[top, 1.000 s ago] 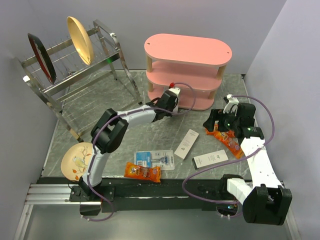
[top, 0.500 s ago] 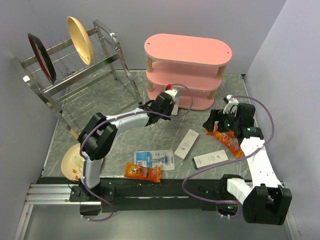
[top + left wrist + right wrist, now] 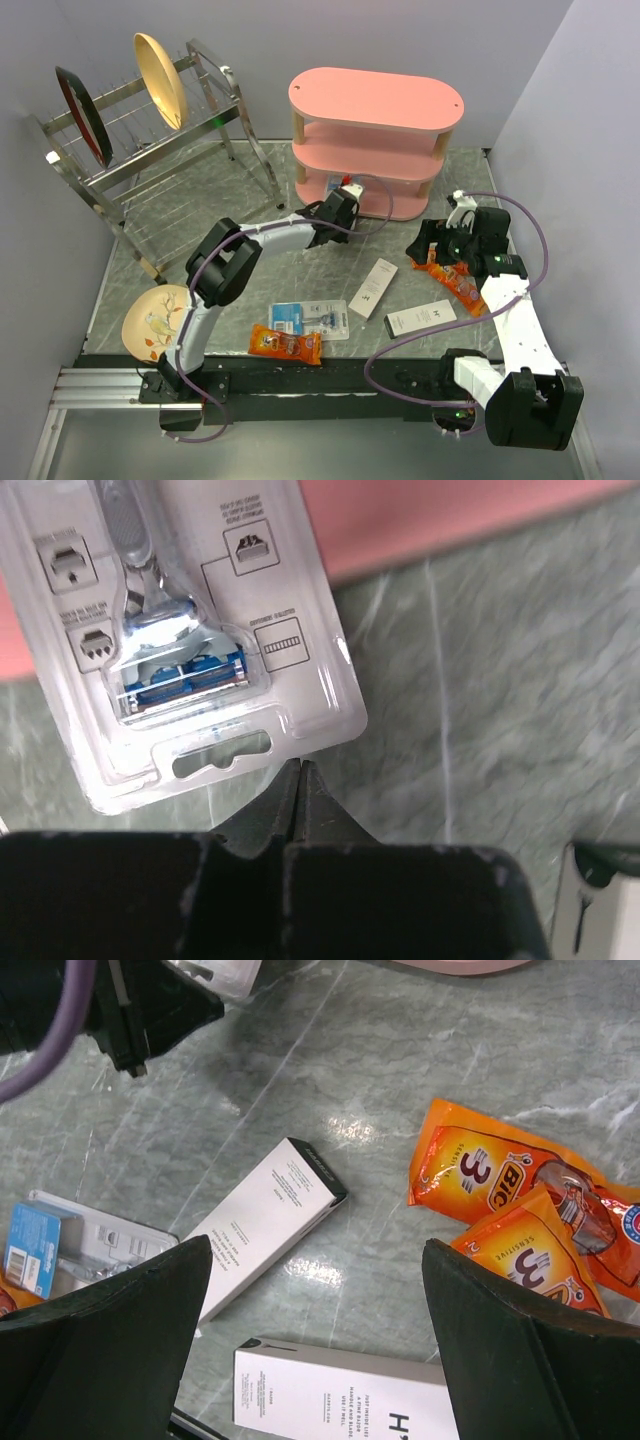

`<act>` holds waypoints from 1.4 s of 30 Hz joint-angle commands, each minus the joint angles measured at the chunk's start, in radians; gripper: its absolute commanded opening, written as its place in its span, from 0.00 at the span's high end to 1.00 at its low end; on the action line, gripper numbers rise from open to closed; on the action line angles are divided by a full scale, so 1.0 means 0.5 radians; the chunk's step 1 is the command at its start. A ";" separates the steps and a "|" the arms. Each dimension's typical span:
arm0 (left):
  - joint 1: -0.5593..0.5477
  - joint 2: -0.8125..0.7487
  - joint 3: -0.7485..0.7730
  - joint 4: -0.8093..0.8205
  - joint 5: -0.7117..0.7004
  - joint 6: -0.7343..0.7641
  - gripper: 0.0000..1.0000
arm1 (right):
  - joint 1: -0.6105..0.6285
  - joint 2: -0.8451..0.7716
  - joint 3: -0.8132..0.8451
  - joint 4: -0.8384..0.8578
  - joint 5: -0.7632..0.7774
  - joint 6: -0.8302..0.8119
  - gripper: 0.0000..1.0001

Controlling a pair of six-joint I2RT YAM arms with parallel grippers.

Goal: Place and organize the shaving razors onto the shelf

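One razor pack (image 3: 190, 630), clear plastic over a white card, lies half on the bottom board of the pink shelf (image 3: 375, 100) and half over the table. My left gripper (image 3: 298, 765) is shut, and its tips touch the pack's near edge at the shelf's foot (image 3: 338, 200). The second razor pack (image 3: 308, 318), with a blue card, lies flat near the table's front edge; it also shows in the right wrist view (image 3: 80, 1245). My right gripper (image 3: 315, 1250) is open and empty, hovering at the right (image 3: 440, 248) above white boxes and orange packets.
Two white oblong boxes (image 3: 373, 288) (image 3: 420, 318) lie mid-table. Orange packets lie at the right (image 3: 455, 278) and at the front (image 3: 285, 344). A wire dish rack (image 3: 150, 130) with two plates stands back left. A patterned plate (image 3: 155, 320) lies front left.
My left gripper drew back a little from the shelf, then moved forward again to the razor pack's edge. The right arm has not moved.
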 commanded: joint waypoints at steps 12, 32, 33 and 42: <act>0.093 0.145 0.311 0.016 -0.122 -0.102 0.99 | -0.036 -0.026 -0.005 0.062 0.010 -0.008 0.08; 0.083 0.071 0.181 0.062 -0.251 -0.234 0.99 | -0.039 0.026 0.010 0.056 -0.005 -0.014 0.08; 0.083 0.114 0.212 0.062 -0.266 -0.216 0.99 | -0.039 0.029 0.013 0.053 -0.002 -0.017 0.08; 0.083 0.182 0.320 0.043 -0.557 -0.222 0.99 | -0.036 0.048 0.019 0.050 0.001 -0.027 0.08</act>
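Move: The shut fingertips of the left hand are at the near edge of the razor pack, whose middle lies about 9 cm ahead and 3 cm left at hand height, its near end hanging off the bottom shelf. That shelf's middle is some 13 cm ahead and 3 cm right, and a white box lies 12 cm back and 5 cm right. From the right hand, the pack is roughly 19 cm ahead, 19 cm left and 11 cm below. The closed left fingertips press against the overhanging near edge of the razor pack and push it forward onto the bottom shelf, going in about 3 cm. They then ease back about 1 cm while shifting some 3 cm left along that edge and sinking slightly, and push forward again by 2–3 cm beside the hang hole; the hand turns roughly 15 degrees counter-clockwise and stays shut. ##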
